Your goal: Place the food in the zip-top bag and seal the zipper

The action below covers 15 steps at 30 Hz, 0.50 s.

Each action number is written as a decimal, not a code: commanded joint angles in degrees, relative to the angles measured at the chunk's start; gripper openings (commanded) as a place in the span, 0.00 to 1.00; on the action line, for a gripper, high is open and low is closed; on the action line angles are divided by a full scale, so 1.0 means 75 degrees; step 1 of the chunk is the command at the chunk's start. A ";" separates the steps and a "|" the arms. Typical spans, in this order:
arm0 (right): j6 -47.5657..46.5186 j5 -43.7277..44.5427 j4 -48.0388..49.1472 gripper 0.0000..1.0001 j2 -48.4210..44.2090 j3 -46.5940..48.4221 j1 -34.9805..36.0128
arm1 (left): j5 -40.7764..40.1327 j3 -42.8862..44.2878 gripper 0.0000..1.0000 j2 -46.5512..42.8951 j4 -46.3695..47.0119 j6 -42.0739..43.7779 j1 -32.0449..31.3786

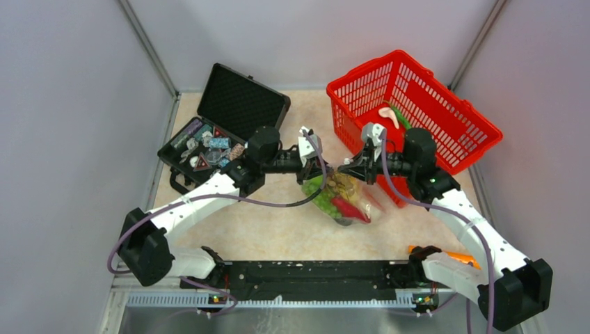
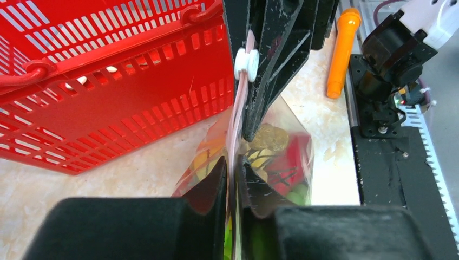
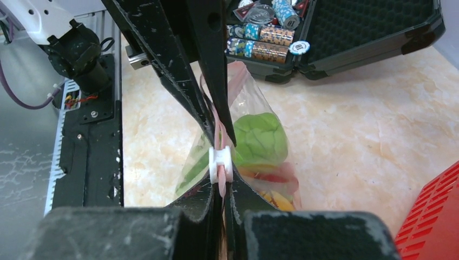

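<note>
The zip-top bag (image 1: pixel 351 202) hangs above the table between my two grippers, its mouth edge stretched between them. Inside lies the food: a green piece (image 3: pixel 260 138), brown bits (image 2: pixel 269 138) and a red piece (image 2: pixel 289 157). My left gripper (image 2: pixel 234 165) is shut on the pale pink zipper (image 2: pixel 236 114). My right gripper (image 3: pixel 222 187) is shut on the same strip, right behind the white slider (image 3: pixel 221 162). In the top view the left gripper (image 1: pixel 322 169) and the right gripper (image 1: pixel 346 169) nearly meet tip to tip over the bag.
A red basket (image 1: pixel 445 104) stands at the back right, close behind the right arm. An open black case (image 1: pixel 229 118) with round chips sits at the back left. An orange pen-like object (image 1: pixel 459 256) lies near the right arm's base.
</note>
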 commanded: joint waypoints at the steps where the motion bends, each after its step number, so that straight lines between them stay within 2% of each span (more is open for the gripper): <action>1: 0.0033 -0.0200 0.0286 0.00 -0.0028 0.0017 0.0078 | 0.0146 0.0053 0.32 -0.0376 0.0691 -0.0080 -0.0019; 2: -0.0084 -0.0214 0.0150 0.00 -0.0035 0.0029 0.0087 | 0.0212 0.0064 0.45 -0.0388 0.0708 -0.0090 -0.0016; 5: -0.0392 -0.0255 -0.0158 0.00 -0.0022 0.0052 0.0072 | 0.0516 0.0128 0.50 -0.0392 0.0955 -0.0294 -0.0008; 11: -0.0624 -0.0323 -0.0466 0.00 -0.0031 0.0064 0.0087 | 0.1663 0.0546 0.47 -0.0060 0.1143 -0.0767 -0.0008; 15: -0.0638 -0.0397 -0.0458 0.00 -0.0072 0.0032 0.0082 | 0.1900 0.0896 0.46 0.0270 0.0983 -0.0985 -0.0011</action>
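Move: Just off the left fingertips, which pinch the zip strip, the white slider lies about 5 cm to that hand's right, 1 cm ahead and 1 cm higher. The food-filled bag hangs below, its middle roughly 5 cm back, 4 cm right and 12 cm down; the red basket is some 27 cm right, 19 cm ahead and 14 cm lower. From the right hand, closed on the strip at the slider, that slider is 1 cm ahead, 1 cm up, with no sideways offset. Opening to about half, the left fingers let go of the zip strip and the hand rises about 4 cm up off it, then also draws back some 2 cm towards the base while turning about 10 degrees clockwise. The right hand keeps its pinch on the strip at the slider and sinks back and down by roughly a centimetre. ##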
